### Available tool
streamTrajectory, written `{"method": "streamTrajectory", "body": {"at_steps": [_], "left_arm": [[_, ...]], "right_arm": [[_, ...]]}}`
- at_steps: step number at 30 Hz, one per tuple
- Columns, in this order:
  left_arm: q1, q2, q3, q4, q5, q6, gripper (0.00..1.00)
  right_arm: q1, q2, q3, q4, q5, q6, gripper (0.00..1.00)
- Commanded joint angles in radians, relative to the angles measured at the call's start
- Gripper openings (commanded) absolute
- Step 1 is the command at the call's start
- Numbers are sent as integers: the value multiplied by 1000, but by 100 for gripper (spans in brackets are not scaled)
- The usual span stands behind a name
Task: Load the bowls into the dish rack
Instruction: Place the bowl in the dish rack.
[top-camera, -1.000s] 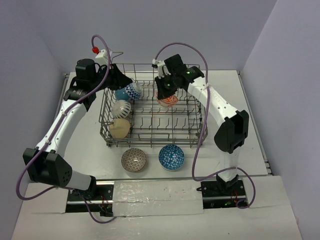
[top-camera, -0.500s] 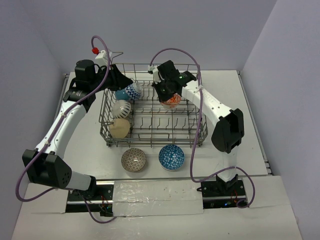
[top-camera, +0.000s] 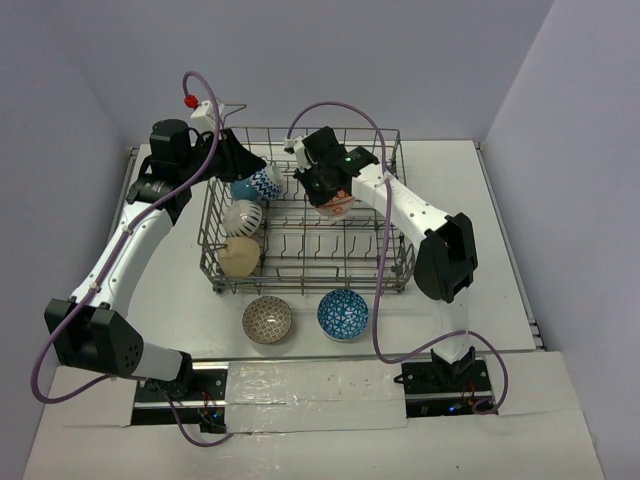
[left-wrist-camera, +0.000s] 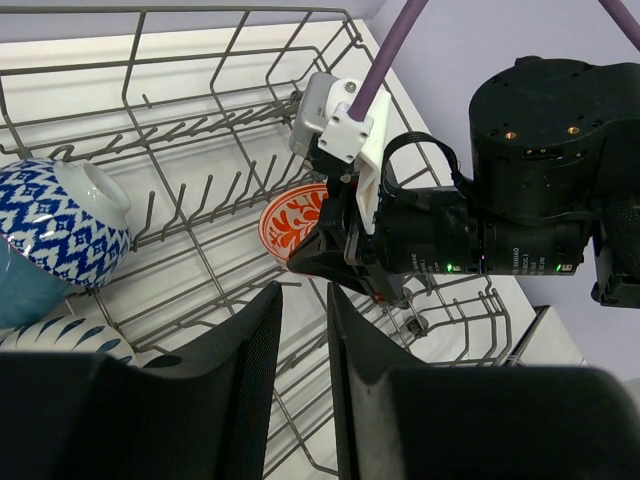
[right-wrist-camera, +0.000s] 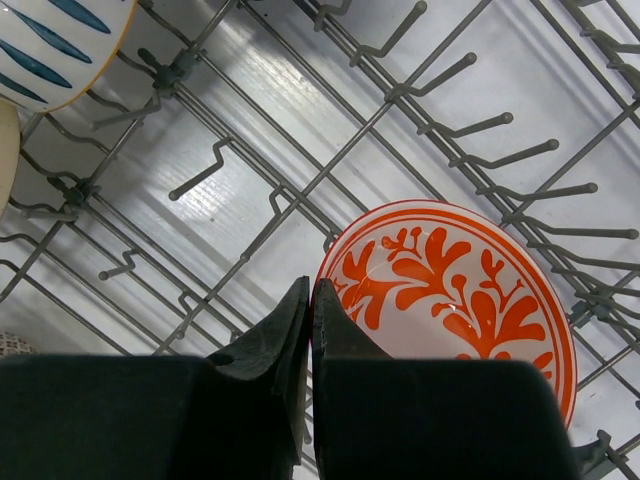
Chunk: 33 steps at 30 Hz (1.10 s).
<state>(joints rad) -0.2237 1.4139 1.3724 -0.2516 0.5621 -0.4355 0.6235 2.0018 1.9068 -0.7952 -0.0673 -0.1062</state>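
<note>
The grey wire dish rack (top-camera: 300, 131) stands mid-table. My right gripper (top-camera: 325, 188) hangs low inside it, shut on the rim of a white bowl with an orange leaf pattern (right-wrist-camera: 450, 290), which tilts among the tines. The right wrist view shows the right gripper (right-wrist-camera: 309, 290) pinching that rim. My left gripper (left-wrist-camera: 304, 290) hovers over the rack's back left corner, open and empty. In the left wrist view the orange bowl (left-wrist-camera: 290, 222) sits under the right gripper (left-wrist-camera: 330, 255). A brown patterned bowl (top-camera: 268, 319) and a blue patterned bowl (top-camera: 343, 314) sit on the table before the rack.
Several bowls stand along the rack's left side: a blue-and-white one (top-camera: 265, 184), a teal one (top-camera: 243, 188), a white striped one (top-camera: 243, 216) and a beige one (top-camera: 240, 255). A raised wire handle (top-camera: 232, 106) sticks up at the back left corner.
My right arm has lowered the orange bowl a little at the rack's back rows. The left arm has stayed where it was.
</note>
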Motion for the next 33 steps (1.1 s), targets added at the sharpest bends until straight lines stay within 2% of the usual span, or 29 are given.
{"method": "streamTrajectory", "body": {"at_steps": [1, 6, 8, 11, 20, 23, 27, 33], "left_arm": [[4, -18, 5, 34, 25, -3, 30], [3, -15, 8, 29, 27, -5, 31], [4, -13, 8, 28, 27, -6, 31], [6, -6, 13, 22, 30, -8, 31], [7, 11, 19, 11, 44, -9, 31], [7, 13, 17, 12, 48, -11, 31], [6, 25, 22, 8, 56, -14, 31], [7, 46, 31, -3, 90, -12, 31]], "right_arm": [[-1, 25, 24, -7, 27, -24, 0], [-1, 48, 32, -13, 27, -29, 2], [-2, 57, 26, -13, 27, -27, 8], [-1, 69, 20, -16, 20, -29, 12], [-4, 77, -12, -10, 20, -27, 13], [-4, 80, -26, -10, 20, -27, 15], [-4, 75, -43, -6, 24, -29, 29], [-4, 71, -48, 8, 32, -21, 37]]}}
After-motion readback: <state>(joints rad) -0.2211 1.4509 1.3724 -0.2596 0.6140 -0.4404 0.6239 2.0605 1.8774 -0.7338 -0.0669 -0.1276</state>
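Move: The right hand holds the red bowl by its left rim, the bowl's middle some 4 cm to its right, 2 cm ahead and 3 cm below. The rack slot meant for the bowl lies about 3 cm right, 3 cm ahead and 7 cm down. At roughly bowl height, the patterned blue bowl is 11 cm left and 6 cm ahead; the striped bowl is 16 cm left and 2 cm back. From the left hand, the slot lies some 14 cm right, 5 cm ahead and 22 cm below. Still pinching the red bowl's rim at the start, the right hand lets go of it while sinking about 3 cm into the rack, with a slight forward drift of 1 cm. The fingers part a little on the way down, then open to roughly a third by the end, one on each side of the rim; the wrist barely turns. ##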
